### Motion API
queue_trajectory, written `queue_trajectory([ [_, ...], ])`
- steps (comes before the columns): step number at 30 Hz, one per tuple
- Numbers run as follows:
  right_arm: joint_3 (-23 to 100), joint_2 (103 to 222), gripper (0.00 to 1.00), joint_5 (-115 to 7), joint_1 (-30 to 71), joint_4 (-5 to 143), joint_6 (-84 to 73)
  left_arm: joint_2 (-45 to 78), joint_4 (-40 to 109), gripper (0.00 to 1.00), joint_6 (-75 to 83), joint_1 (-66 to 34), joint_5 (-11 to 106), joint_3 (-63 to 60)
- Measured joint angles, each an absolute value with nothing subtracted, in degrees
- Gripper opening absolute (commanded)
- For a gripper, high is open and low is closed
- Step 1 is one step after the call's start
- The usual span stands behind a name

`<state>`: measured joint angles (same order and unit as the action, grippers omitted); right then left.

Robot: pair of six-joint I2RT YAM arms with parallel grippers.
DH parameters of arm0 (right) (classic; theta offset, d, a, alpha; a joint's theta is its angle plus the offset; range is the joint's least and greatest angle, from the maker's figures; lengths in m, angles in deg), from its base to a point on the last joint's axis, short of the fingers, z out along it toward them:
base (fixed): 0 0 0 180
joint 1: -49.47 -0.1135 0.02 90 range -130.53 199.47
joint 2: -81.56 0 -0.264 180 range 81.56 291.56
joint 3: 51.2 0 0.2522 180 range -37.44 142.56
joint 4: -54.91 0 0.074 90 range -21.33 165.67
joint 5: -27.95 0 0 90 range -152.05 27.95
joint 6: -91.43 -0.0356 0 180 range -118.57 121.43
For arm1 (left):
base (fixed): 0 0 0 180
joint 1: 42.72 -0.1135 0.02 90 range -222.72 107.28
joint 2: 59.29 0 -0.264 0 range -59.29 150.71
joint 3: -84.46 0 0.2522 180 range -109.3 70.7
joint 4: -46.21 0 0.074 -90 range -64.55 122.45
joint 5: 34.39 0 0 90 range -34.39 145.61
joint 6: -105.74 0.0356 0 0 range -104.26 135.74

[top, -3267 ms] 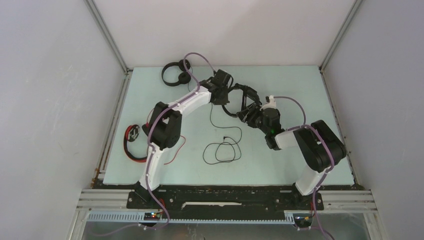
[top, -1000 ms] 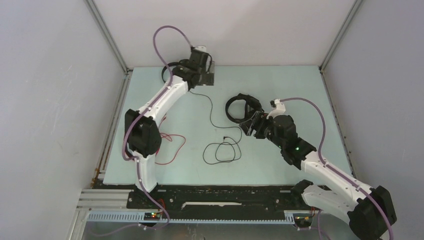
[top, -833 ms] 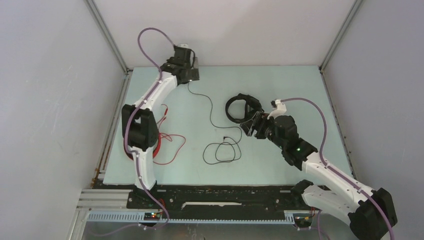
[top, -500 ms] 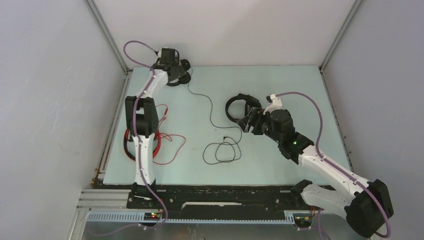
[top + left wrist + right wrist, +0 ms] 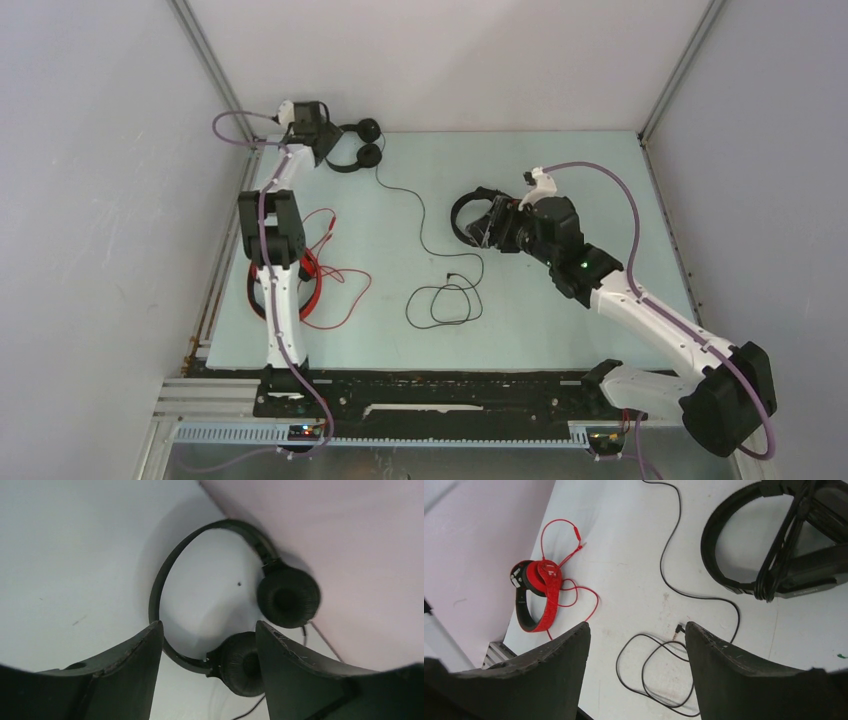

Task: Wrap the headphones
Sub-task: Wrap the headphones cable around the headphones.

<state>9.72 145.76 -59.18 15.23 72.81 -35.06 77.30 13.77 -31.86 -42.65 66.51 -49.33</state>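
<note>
The slim black headphones (image 5: 356, 152) lie at the back left corner, band (image 5: 159, 582) and two round cups (image 5: 289, 597) flat on the table. My left gripper (image 5: 318, 137) hovers just left of them, open, with the nearer cup (image 5: 243, 662) showing past its fingers (image 5: 130, 672). Their thin cable (image 5: 423, 215) runs to a loose coil (image 5: 659, 672) mid-table. The bulkier black headphones (image 5: 784, 545), cable wound round them, sit right of centre. My right gripper (image 5: 500, 223) is well above them, open and empty. The red headphones (image 5: 536, 597) lie at the left edge.
The red cable (image 5: 340, 285) sprawls beside the left arm's lower links, which partly hide the red set in the top view. The enclosure's walls (image 5: 120, 200) close in the back left corner around the left gripper. The cable's plug (image 5: 680, 628) lies by the coil.
The left arm swung leftward to the back left corner, uncovering the slim headphones, and its jaws opened. The right arm rose well above the bulky headphones.
</note>
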Motion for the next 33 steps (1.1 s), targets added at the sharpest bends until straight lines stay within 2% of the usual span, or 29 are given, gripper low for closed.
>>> queue_trajectory([
  [6, 13.1, 147.7, 0.72, -57.5, 15.4, 73.6, -35.0, 83.1, 14.0, 0.66, -36.5, -42.3, 66.1, -49.3],
  [10, 13.4, 148.1, 0.72, -55.4, 16.5, 74.1, -35.7, 83.9, 13.9, 0.56, -39.8, -42.2, 66.8, -49.3],
  [18, 13.4, 146.3, 0.72, -52.7, 19.9, 74.2, -36.9, 84.0, 14.1, 0.1, -42.8, -42.4, 66.9, -48.3],
  [20, 13.4, 145.1, 0.72, -52.3, 21.1, 74.5, -37.1, 83.8, 15.6, 0.03, -42.7, -42.4, 66.7, -47.0],
  [23, 13.4, 143.2, 0.73, -52.3, 22.4, 74.8, -37.1, 82.7, 17.1, 0.0, -42.0, -42.4, 65.9, -45.0],
  [33, 13.4, 139.4, 0.74, -49.6, 22.3, 76.2, -38.4, 72.8, 17.8, 0.0, -34.7, -42.2, 62.5, -32.1],
])
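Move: The far pair of black headphones lies just ahead of the left hand, its middle some 5 cm forward, 7 cm right and 8 cm below. The red cable loop is about 22 cm back and 1 cm right of that hand, the red headphones roughly 40 cm back and 5 cm left. From the right hand, the far headphones are about 41 cm forward and 37 cm left; the wrapped headphones lie about 16 cm straight ahead and 17 cm below. Straight down about 8 cm goes the left hand, open fingers either side of the far headphones' band; they shut and pinch it, then draw it roughly 5 cm back towards the robot, drifting slightly right and rising a little near the end. The right hand, empty and still open, rises some 6 cm away from the wrapped headphones and shifts slightly right. ##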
